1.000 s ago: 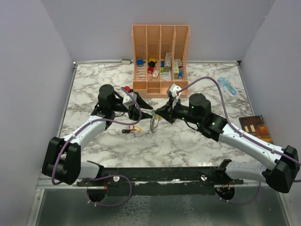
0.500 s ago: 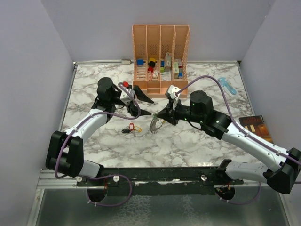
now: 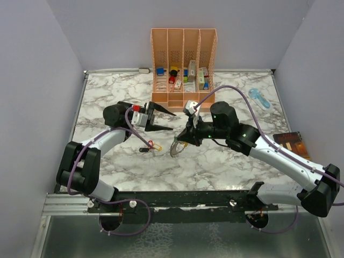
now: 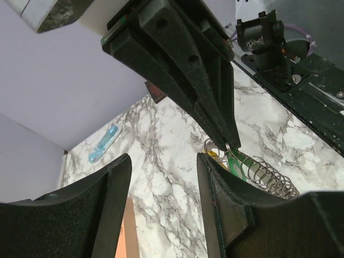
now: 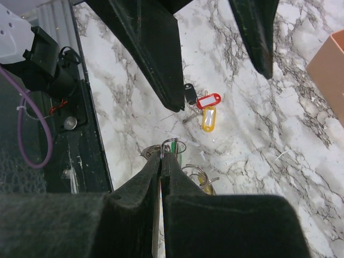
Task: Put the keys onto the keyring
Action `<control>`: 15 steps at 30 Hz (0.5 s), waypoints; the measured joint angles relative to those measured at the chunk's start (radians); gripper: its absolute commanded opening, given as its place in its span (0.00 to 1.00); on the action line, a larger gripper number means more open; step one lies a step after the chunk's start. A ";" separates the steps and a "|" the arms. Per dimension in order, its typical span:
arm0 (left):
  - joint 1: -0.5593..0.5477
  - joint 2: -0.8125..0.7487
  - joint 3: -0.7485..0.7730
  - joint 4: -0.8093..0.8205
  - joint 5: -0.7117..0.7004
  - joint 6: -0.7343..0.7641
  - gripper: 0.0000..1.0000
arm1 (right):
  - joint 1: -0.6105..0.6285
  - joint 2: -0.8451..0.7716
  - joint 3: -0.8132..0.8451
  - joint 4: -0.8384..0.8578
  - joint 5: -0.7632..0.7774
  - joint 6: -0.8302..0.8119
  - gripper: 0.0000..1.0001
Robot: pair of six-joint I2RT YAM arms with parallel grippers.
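Note:
The keyring (image 3: 174, 149), a silvery coiled chain with a green tag (image 5: 179, 157) and a bit of yellow, hangs just above the marble. My right gripper (image 3: 181, 141) is shut on one of its wire rings (image 5: 167, 146). In the left wrist view the same ring (image 4: 228, 145) is pinched at the tip of the right fingers, with the coil (image 4: 271, 180) trailing below. Loose keys (image 3: 150, 146) with red (image 5: 208, 100), yellow (image 5: 208, 119) and black (image 5: 190, 94) tags lie on the table to the left. My left gripper (image 3: 172, 121) hovers open above them, holding nothing.
A peach slotted organizer (image 3: 184, 62) with small items stands at the back centre. A light-blue gadget (image 3: 259, 98) lies back right and a dark book (image 3: 293, 146) sits at the right edge. The black arm base rail (image 3: 177, 198) runs along the near edge.
My left gripper has opened wider and risen a little. The right gripper has shifted slightly left and toward the front with the keyring still in it.

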 measured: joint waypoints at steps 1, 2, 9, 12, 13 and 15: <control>0.000 0.000 -0.007 0.032 0.001 -0.012 0.53 | 0.000 0.000 0.000 -0.003 0.000 0.000 0.01; 0.000 0.000 -0.018 0.071 0.002 -0.023 0.52 | 0.000 0.000 0.000 -0.006 0.000 0.000 0.01; 0.008 -0.001 -0.068 0.056 0.006 -0.074 0.52 | 0.000 -0.002 0.000 -0.028 0.007 0.000 0.01; 0.033 -0.003 -0.051 -0.047 -0.069 -0.111 0.52 | 0.000 -0.007 0.000 -0.028 0.018 0.003 0.01; 0.040 -0.004 -0.031 -0.111 -0.110 -0.108 0.51 | 0.000 -0.011 0.000 -0.028 0.026 0.007 0.01; 0.048 -0.018 0.033 -0.313 -0.255 -0.085 0.51 | 0.000 -0.021 0.000 -0.027 0.039 0.018 0.01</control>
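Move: My left hand is open and empty. The keyring hangs from my right fingertips, its middle about 7 cm back, 2 cm right and 8 cm below my left hand. The loose keys lie on the table some 9 cm back, 8 cm left and 27 cm below the left hand, and the box's middle is about 17 cm ahead, 5 cm right and 22 cm down. From my right hand, the keyring's middle is 2 cm back, 1 cm left and 4 cm below. I take my open left hand away from the keyring: first a small dip of some 2 cm, easing slightly back, then a quickening sweep forward towards the box that leaves it about 5 cm ahead of its start and a little higher. Its wrist rolls and swings counter-clockwise by roughly 25 degrees with the fingers staying apart, while my right hand holds nearly still and keeps its pinch on the keyring. ##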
